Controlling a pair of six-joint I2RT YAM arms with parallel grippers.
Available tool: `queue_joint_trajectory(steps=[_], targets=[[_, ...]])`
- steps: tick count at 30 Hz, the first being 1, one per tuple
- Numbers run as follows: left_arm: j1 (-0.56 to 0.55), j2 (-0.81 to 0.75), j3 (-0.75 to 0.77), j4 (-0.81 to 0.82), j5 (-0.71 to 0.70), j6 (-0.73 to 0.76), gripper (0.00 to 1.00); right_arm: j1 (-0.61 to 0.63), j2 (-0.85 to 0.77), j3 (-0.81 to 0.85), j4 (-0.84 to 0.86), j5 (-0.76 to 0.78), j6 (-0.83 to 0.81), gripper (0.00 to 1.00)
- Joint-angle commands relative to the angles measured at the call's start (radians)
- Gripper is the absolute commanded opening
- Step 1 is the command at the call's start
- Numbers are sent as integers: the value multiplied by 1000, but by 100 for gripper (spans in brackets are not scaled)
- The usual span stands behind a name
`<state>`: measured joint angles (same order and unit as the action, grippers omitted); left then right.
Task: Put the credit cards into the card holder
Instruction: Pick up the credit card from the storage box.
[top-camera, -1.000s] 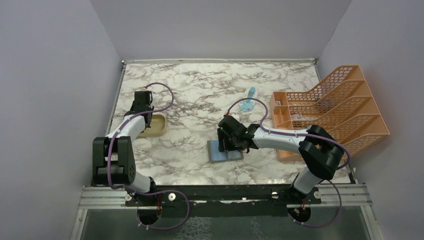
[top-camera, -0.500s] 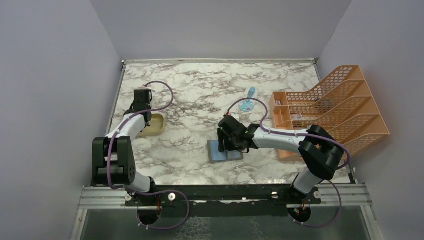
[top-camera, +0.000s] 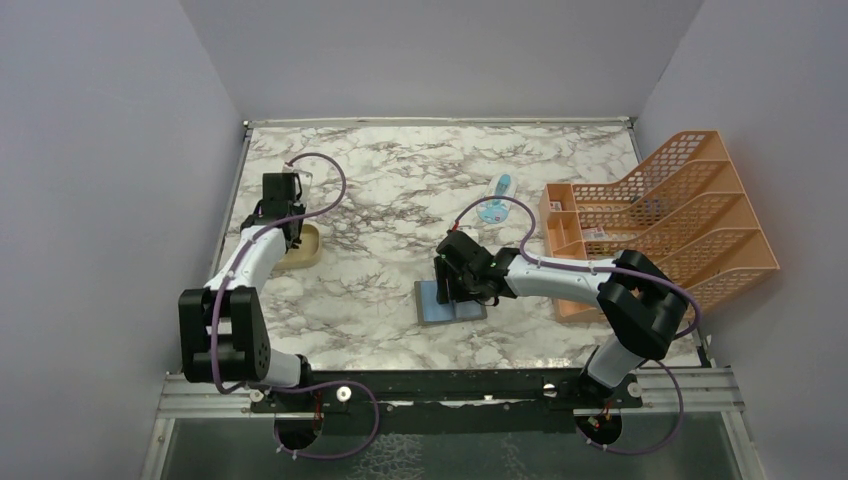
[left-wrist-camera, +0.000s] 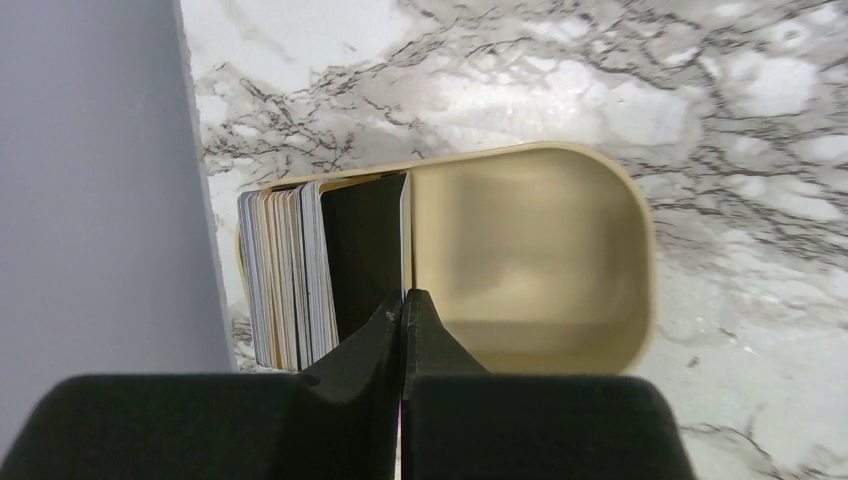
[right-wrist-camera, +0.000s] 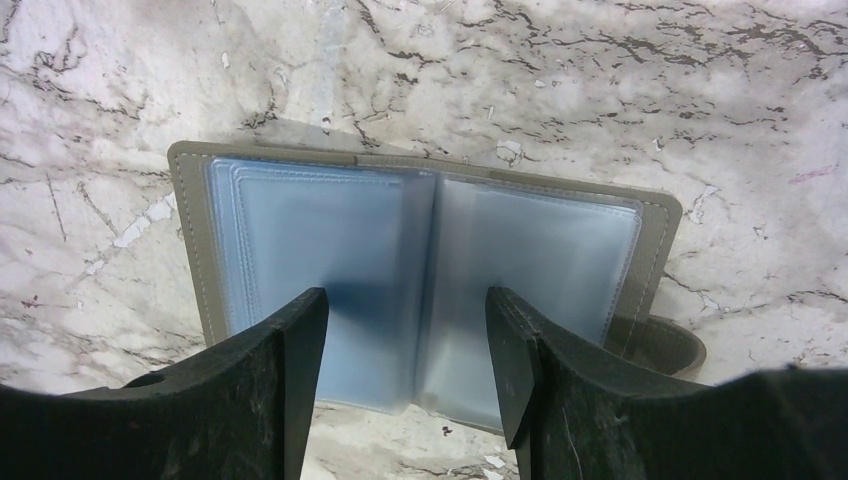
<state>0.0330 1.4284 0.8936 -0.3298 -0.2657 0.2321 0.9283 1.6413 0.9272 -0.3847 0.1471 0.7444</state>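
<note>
The credit cards (left-wrist-camera: 285, 275) stand on edge as a stack in the left compartment of a tan tray (left-wrist-camera: 640, 260), hard against the left wall. My left gripper (left-wrist-camera: 404, 296) is shut on one credit card (left-wrist-camera: 404, 230), its edge at the tray's divider, with its dark face showing towards the stack. From above, the left gripper (top-camera: 287, 230) hangs over the tray (top-camera: 312, 250). The card holder (right-wrist-camera: 300, 230) lies open and flat, its pale blue pockets facing up. My right gripper (right-wrist-camera: 406, 300) hovers open just above the card holder's fold (top-camera: 440, 308).
An orange mesh file rack (top-camera: 660, 220) fills the right side. A light blue-and-white packet (top-camera: 497, 200) lies on the marble beyond the right arm. The grey side wall (left-wrist-camera: 90, 180) stands right beside the tray.
The left jaws have come together on a card. The left wrist has moved a little towards the far left. The right arm and the card holder have not moved.
</note>
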Motion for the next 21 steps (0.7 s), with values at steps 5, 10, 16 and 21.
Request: queue_joint_trajectory(steps=[5, 10, 16, 21], targets=[[5, -162, 26, -54, 186, -206, 0, 3, -75, -18, -2, -79, 18, 59], [5, -166, 87, -155, 314, -414, 0, 4, -113, -2, -15, -101, -17, 62], [5, -149, 112, -208, 644, -508, 0, 3, -171, -20, -7, -84, -73, 62], [-1, -275, -54, 42, 887, -745, 0, 1, -186, -18, -45, -38, -79, 54]])
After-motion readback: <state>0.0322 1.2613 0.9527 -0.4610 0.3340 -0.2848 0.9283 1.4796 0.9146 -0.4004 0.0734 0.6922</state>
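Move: The left hand already pinches a credit card over the storage box, whose middle is about 2 cm right, 1 cm back and 8 cm below. The card holder lies open some 36 cm to this hand's right, 13 cm back and 9 cm lower; a blue packet lies about 21 cm beyond the holder and 10 cm farther right. The holder's middle is almost straight under the right fingertips, 1 cm right and 2 cm below. Keeping its pinch on the credit card, the left hand draws it up out of the storage box, then sweeps right towards the card holder, about 12 cm across and 6 cm up in all, rolling some 45 degrees so the fingertips swing rightward. The right fingers, still apart, come off the holder's pockets as that hand rises about 5 cm. ##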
